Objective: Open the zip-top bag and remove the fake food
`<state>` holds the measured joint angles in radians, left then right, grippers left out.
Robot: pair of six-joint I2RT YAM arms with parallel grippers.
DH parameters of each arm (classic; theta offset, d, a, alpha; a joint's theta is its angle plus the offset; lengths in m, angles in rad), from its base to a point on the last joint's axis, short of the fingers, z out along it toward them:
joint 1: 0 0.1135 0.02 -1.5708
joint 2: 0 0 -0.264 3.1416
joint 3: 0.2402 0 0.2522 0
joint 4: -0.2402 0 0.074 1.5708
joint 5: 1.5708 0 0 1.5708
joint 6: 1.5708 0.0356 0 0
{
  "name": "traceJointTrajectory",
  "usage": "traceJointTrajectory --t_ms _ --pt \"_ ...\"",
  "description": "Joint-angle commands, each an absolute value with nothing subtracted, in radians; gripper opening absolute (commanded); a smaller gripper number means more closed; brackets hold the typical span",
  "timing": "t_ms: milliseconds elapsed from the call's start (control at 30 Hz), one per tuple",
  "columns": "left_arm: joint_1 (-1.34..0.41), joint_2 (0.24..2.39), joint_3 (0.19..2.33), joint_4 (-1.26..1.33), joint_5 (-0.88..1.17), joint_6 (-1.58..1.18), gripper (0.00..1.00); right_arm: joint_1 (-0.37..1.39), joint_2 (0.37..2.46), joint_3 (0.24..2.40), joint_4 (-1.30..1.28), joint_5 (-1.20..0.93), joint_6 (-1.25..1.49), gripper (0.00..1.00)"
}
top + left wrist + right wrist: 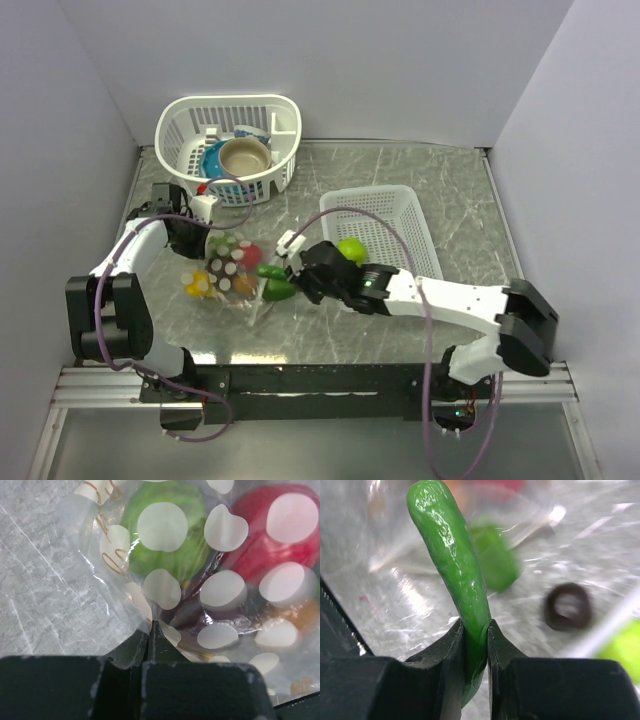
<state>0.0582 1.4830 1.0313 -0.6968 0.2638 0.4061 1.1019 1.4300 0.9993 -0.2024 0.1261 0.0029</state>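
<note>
The zip-top bag point(226, 266), clear with white dots, lies left of centre on the table. Red point(280, 535), green point(170, 540) and dark point(186, 614) fake food show through it. My left gripper point(150, 630) is shut on a fold of the bag's plastic, and it stands at the bag's far left side point(205, 243). My right gripper point(476, 632) is shut on a long green fake food piece point(455, 565), just right of the bag point(290, 278). Another green piece point(496, 562) and a dark round piece point(567, 606) lie beyond it.
A white mesh tray point(405, 225) at centre right holds a lime-green piece point(351, 249). At the back left stands a white basket point(180, 130) with a bowl point(245, 155). Walls close in the table on the left, right and rear.
</note>
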Motion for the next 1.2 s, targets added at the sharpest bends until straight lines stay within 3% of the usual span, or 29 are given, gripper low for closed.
traceJointTrajectory --t_ms 0,300,433,500,600,800,967,1167 --pt "0.054 1.482 1.052 -0.687 0.265 0.425 0.01 1.031 1.323 0.937 -0.267 0.293 0.064 0.00" --pt "0.054 1.474 1.040 -0.686 0.270 0.429 0.01 0.695 1.350 0.923 -0.328 0.754 0.386 0.00" --pt "0.054 1.467 1.031 -0.681 0.270 0.431 0.01 0.673 1.413 1.006 -0.374 0.773 0.411 0.89" --pt "0.054 1.465 1.028 -0.678 0.268 0.433 0.01 0.695 1.405 1.032 -0.379 0.755 0.393 1.00" --pt "0.054 1.463 1.020 -0.673 0.267 0.433 0.01 0.785 1.378 1.086 -0.342 0.724 0.306 1.00" --pt "0.054 1.462 1.020 -0.676 0.267 0.434 0.01 1.031 1.387 1.132 -0.210 0.332 0.019 1.00" --pt "0.054 1.456 1.019 -0.678 0.267 0.431 0.01 1.035 1.561 1.184 -0.264 0.033 -0.028 1.00" --pt "0.054 1.453 1.019 -0.680 0.268 0.433 0.01 1.037 1.742 1.198 -0.210 -0.054 -0.015 1.00"
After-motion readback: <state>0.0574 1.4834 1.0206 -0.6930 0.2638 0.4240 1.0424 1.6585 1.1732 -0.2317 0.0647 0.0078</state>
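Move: The long green pepper is already in the right fingers. The white bin it goes to is centred about 10 cm ahead, 20 cm to the right and 12 cm below, and the green apple in it is about 10 cm ahead and 14 cm right. The bell pepper is level with the right hand, about 4 cm left and 12 below; the bag is 12 cm left and 4 ahead. From the left hand the bin is roughly 42 cm right, level fore-and-aft. Swing the right gripper about 25 cm to the right and forward over the bin, nearly level, turning the wrist some 60 degrees clockwise, and open wide to let go of the long green pepper. Then sweep back left and rearward with fingers open, arching up and unwinding the wrist, and dip towards the bell pepper at the bag mouth. Keep the left fingers pinching the bag corner. ##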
